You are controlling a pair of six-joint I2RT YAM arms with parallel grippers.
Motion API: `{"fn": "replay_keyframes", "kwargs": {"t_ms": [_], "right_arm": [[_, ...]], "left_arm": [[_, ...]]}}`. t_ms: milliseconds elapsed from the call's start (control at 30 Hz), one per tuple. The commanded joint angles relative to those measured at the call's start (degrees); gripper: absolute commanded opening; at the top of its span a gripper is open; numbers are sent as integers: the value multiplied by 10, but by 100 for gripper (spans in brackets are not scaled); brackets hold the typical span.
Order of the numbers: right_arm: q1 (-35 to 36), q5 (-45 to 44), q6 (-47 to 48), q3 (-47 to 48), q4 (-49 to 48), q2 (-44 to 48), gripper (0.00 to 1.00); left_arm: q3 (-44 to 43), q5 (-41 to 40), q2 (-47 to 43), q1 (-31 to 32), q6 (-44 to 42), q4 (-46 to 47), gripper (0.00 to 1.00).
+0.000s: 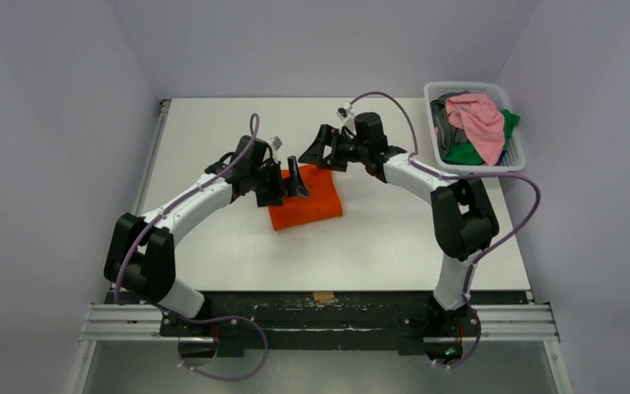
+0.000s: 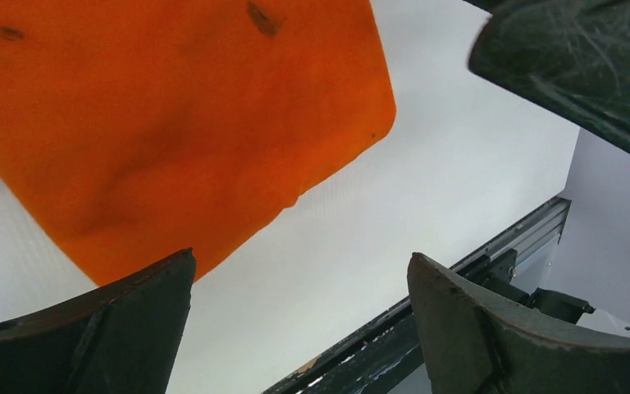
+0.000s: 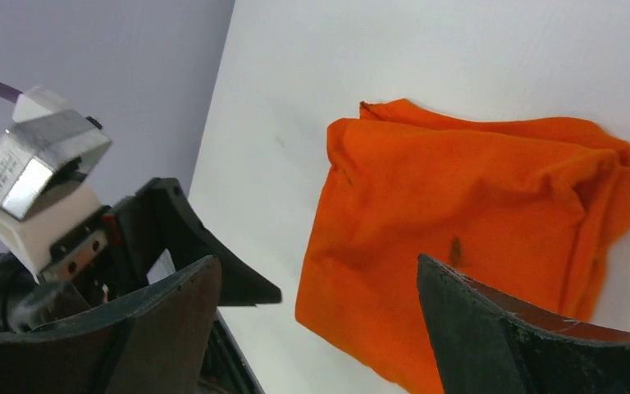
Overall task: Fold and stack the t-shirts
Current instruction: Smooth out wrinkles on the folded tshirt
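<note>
A bright orange t-shirt (image 1: 310,202) lies folded into a small rectangle in the middle of the table. My left gripper (image 1: 289,187) hovers over its left edge, open and empty. In the left wrist view the orange t-shirt (image 2: 172,115) fills the upper left, and my left gripper (image 2: 302,258) spans bare table just past its corner. My right gripper (image 1: 310,146) hangs just behind the shirt's far edge, open and empty. Seen from the right wrist, the orange t-shirt (image 3: 467,222) lies past my right gripper (image 3: 318,263). Pink (image 1: 477,119), green (image 1: 463,153) and grey (image 1: 443,125) t-shirts are heaped in the basket.
The white slotted basket (image 1: 463,85) stands at the table's far right corner. The white table (image 1: 377,238) ends in a black rail along its near edge (image 1: 320,297). Grey walls close in on three sides. The two grippers are close together above the shirt.
</note>
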State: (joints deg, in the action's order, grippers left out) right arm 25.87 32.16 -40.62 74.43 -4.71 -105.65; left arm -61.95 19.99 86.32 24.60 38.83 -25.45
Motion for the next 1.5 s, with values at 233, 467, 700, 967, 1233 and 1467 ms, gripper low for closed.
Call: {"fn": "replay_keyframes", "kwargs": {"t_ms": [233,467,700,967,1233,1467], "right_arm": [[-13,-4,-58,210,-2,-248,86],[-20,-33,3,245,80,-290,85],[-20,-21,68,279,174,-190,85],[-5,55,-16,2,-18,6,85],[0,80,-77,-179,-172,-8,85],[0,11,-48,-263,-149,-53,83]], "left_arm": [[38,55,143,-5,7,76,97],[103,-14,113,-6,-8,45,97],[77,-7,12,-5,-8,18,97],[26,-21,-16,-53,3,4,97],[-102,48,176,-90,6,52,96],[-184,-75,282,-98,5,-55,95]]}}
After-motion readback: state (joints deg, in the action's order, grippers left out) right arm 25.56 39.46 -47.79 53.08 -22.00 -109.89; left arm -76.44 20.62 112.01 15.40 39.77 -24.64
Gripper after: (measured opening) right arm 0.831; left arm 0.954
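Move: The folded orange t-shirt lies low ahead of the left hand, its middle about 9 cm farther out, 2 cm to the right and 9 cm below. Its near edge is only some 1 cm ahead of that hand at the same offset to the right. From the right hand, the shirt's middle is about 1 cm back, 4 cm to the left and 13 cm below, with the near edge roughly 9 cm back. Down in two alternating pats, both grippers staying wide open: the left drops about 8 cm at the shirt's near edge, pauses, lifts, then swings forward some 12 cm and down onto its left part. The right reaches forward and down to the far part, dwells, lifts, then sweeps back some 15 cm and down, a fingertip pressing into the cloth near the near edge; its wrist ends tipped about 15 degrees further down. ##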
